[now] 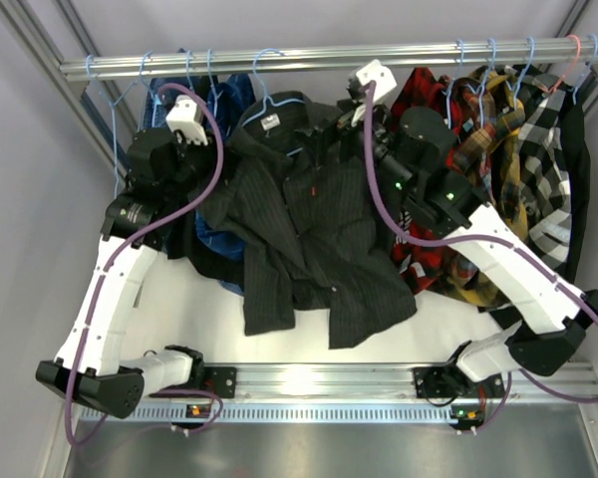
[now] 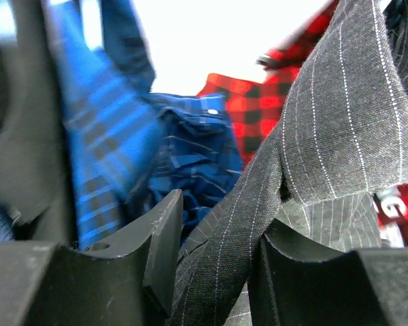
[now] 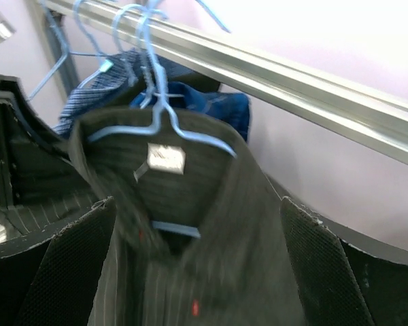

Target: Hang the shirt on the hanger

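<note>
The dark pinstriped shirt [image 1: 309, 229] hangs from the rail on the light-blue wire hanger [image 1: 279, 104], its lower part lying on the table. In the right wrist view the hanger [image 3: 190, 139] sits inside the collar of the shirt [image 3: 251, 224], above a white neck label. My right gripper [image 1: 331, 139] [image 3: 197, 204] is open, its fingers wide apart on either side of the collar. My left gripper [image 1: 204, 174] [image 2: 221, 214] is at the shirt's left side, shut on a strip of pinstriped cloth [image 2: 224, 251].
A metal rail [image 1: 319, 58] spans the back. A blue checked shirt [image 1: 234, 100] [image 2: 122, 136] hangs left of the dark one. Red plaid [image 1: 424, 95] [image 2: 258, 102] and other patterned garments [image 1: 538, 139] hang on the right. Bare blue hangers [image 1: 115, 100] hang at far left.
</note>
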Robot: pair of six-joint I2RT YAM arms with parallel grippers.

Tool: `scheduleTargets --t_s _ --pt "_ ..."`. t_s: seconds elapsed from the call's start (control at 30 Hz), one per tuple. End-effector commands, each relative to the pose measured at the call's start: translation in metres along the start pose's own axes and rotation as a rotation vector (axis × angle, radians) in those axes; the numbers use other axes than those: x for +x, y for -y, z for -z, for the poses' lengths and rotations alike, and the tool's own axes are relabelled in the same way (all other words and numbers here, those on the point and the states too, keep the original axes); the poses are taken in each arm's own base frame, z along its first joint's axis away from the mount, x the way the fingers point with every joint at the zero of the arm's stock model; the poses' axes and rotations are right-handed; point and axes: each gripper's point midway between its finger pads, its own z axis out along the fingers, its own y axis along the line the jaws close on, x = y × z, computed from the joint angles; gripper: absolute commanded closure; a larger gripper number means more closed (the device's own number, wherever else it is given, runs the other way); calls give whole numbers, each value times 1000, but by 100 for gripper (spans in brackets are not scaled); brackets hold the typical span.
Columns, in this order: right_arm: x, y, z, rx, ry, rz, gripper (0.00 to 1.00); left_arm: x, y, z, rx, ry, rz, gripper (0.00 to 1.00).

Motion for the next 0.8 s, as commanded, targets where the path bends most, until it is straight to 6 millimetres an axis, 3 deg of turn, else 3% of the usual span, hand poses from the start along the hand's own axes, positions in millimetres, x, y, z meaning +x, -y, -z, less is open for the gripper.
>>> scheduleTargets --t_s 0.0,0.03,0.2,0.47,0.53,0.67,0.77 --pt "-32 30 41 142 40 -33 1 -32 -24 13 -176 108 91 100" --pt "-36 34 50 163 49 -40 1 -36 -31 17 -217 128 95 100" --pt "-1 64 62 350 -27 -57 0 -53 -53 40 -367 155 50 100" --pt "44 87 64 512 -95 -149 1 -77 -76 66 -545 242 92 100" --pt "54 89 62 523 -107 -178 1 -86 -73 65 -532 265 101 100" --pt "70 93 58 558 -126 -221 0 -95 -64 41 -473 266 143 100" --pt "87 92 56 560 -154 -242 1 -112 -64 40 -478 319 155 100"
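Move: The left hand still pinches the shirt's left shoulder with the hanger inside. The free stretch of rail lies roughly 14 cm ahead and 12 cm above it, with no side offset; the hanger's hook is about 10 cm ahead, 10 cm right and 14 cm up. The blue plaid shirt hangs some 12 cm ahead, 2 cm left and 10 cm lower than the hand. From the open right hand, the collar is about 8 cm ahead and 12 cm left, at its height; the red plaid shirt about 5 cm ahead, 15 cm right, 25 cm below. Leftward first and level, then also rising, the left hand carries shirt and hanger about 8 cm left and 4 cm up, nearer the rail, swinging nearly 30 degrees counter-clockwise with its grip kept and easing forward last. The empty right hand stays wide open, backs off to the right from the collar, then sinks and edges forward, turning clockwise and tipping down. ##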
